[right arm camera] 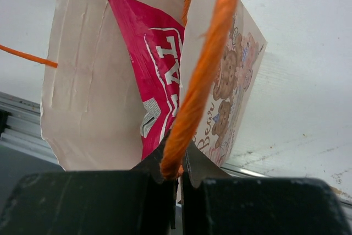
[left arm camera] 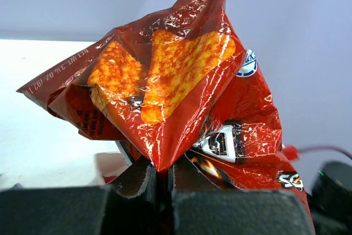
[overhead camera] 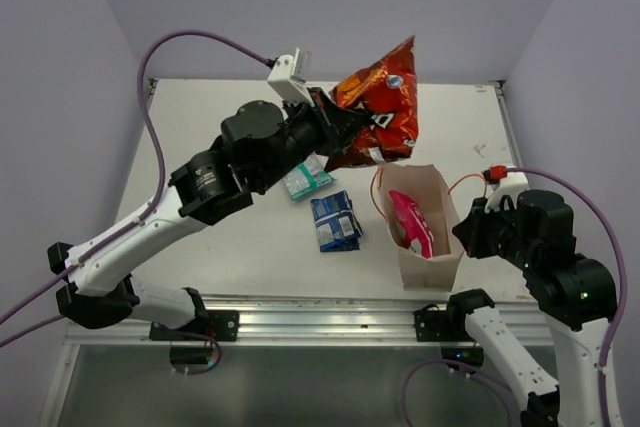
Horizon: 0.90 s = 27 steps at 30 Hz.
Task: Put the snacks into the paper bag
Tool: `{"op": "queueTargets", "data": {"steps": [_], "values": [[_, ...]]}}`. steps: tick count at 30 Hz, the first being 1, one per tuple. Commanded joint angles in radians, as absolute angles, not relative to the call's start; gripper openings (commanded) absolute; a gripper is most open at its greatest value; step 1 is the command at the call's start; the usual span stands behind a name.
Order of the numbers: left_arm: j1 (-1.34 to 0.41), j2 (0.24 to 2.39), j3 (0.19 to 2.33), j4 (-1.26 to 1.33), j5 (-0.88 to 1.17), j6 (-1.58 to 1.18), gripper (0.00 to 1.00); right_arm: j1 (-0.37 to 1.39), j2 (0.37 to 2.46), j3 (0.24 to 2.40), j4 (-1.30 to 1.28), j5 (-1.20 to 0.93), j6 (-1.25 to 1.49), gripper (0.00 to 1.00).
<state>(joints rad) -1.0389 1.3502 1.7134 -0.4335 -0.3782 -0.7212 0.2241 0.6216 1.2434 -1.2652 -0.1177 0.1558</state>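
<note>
My left gripper (overhead camera: pixel 335 125) (left arm camera: pixel 164 171) is shut on the red-orange Doritos packet (overhead camera: pixel 385 107) (left arm camera: pixel 165 81), which hangs in the air above and behind the paper bag (overhead camera: pixel 430 269) (right arm camera: pixel 93 81). The beige bag stands open at the front right, with the pink-and-white packet (overhead camera: pixel 410 222) (right arm camera: pixel 154 70) inside it. My right gripper (overhead camera: pixel 472 225) (right arm camera: pixel 179 169) is shut on the bag's orange string handle (right arm camera: pixel 203 75) at its right side. The teal-and-white packet (overhead camera: pixel 305 179) and the dark blue packet (overhead camera: pixel 335 220) lie flat on the table left of the bag.
The white table (overhead camera: pixel 220 247) ends at a metal rail (overhead camera: pixel 330 319) along the near edge. Grey walls close in the back and both sides. A red clip on the right arm's cable (overhead camera: pixel 493 171) sits to the right of the bag.
</note>
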Motion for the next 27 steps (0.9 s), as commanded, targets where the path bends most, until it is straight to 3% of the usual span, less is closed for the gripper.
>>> {"op": "queueTargets", "data": {"steps": [1, 9, 17, 19, 22, 27], "values": [[-1.107, 1.426, 1.657, -0.269, -0.141, -0.626, 0.00, 0.229, 0.634, 1.285, -1.246, -0.101, 0.149, 0.00], [-1.178, 1.517, 1.439, -0.043, 0.058, -0.690, 0.00, 0.229, 0.632, 1.295, -1.256, -0.086, 0.158, 0.00], [-1.200, 1.549, 1.434, -0.201, -0.040, -0.706, 0.00, 0.229, 0.621, 1.308, -1.269, -0.072, 0.179, 0.00], [-1.200, 1.613, 1.538, -0.299, -0.080, -0.718, 0.00, 0.229, 0.620, 1.315, -1.279, -0.069, 0.186, 0.00], [-1.200, 1.795, 1.833, -0.766, -0.156, -0.721, 0.00, 0.229, 0.617, 1.333, -1.292, -0.058, 0.186, 0.00], [-1.201, 1.989, 2.107, -1.066, -0.166, -0.680, 0.00, 0.229, 0.615, 1.356, -1.304, -0.051, 0.187, 0.00]]}}
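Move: The paper bag for the held red chip bag stands about 8 cm back and 15 cm right of the left gripper, its middle some 32 cm below. The blue pack lies on the table about 1 cm back and 4 cm left of that gripper, the teal pack 10 cm ahead and 11 cm left, both roughly 45 cm down. From the right gripper at its rim, the paper bag's middle is some 6 cm left, 2 cm ahead and 14 cm below. Bring the left gripper down about 19 cm and right some 13, drawing back about 8, to set the pinched red chip bag into the paper bag's mouth, swinging the wrist some 30 degrees clockwise. Pause there, then ease a little forward and right while tipping the fingers farther down. Stay shut on the chips; keep the right gripper holding the rim, letting it drift rightward about a centimetre. ##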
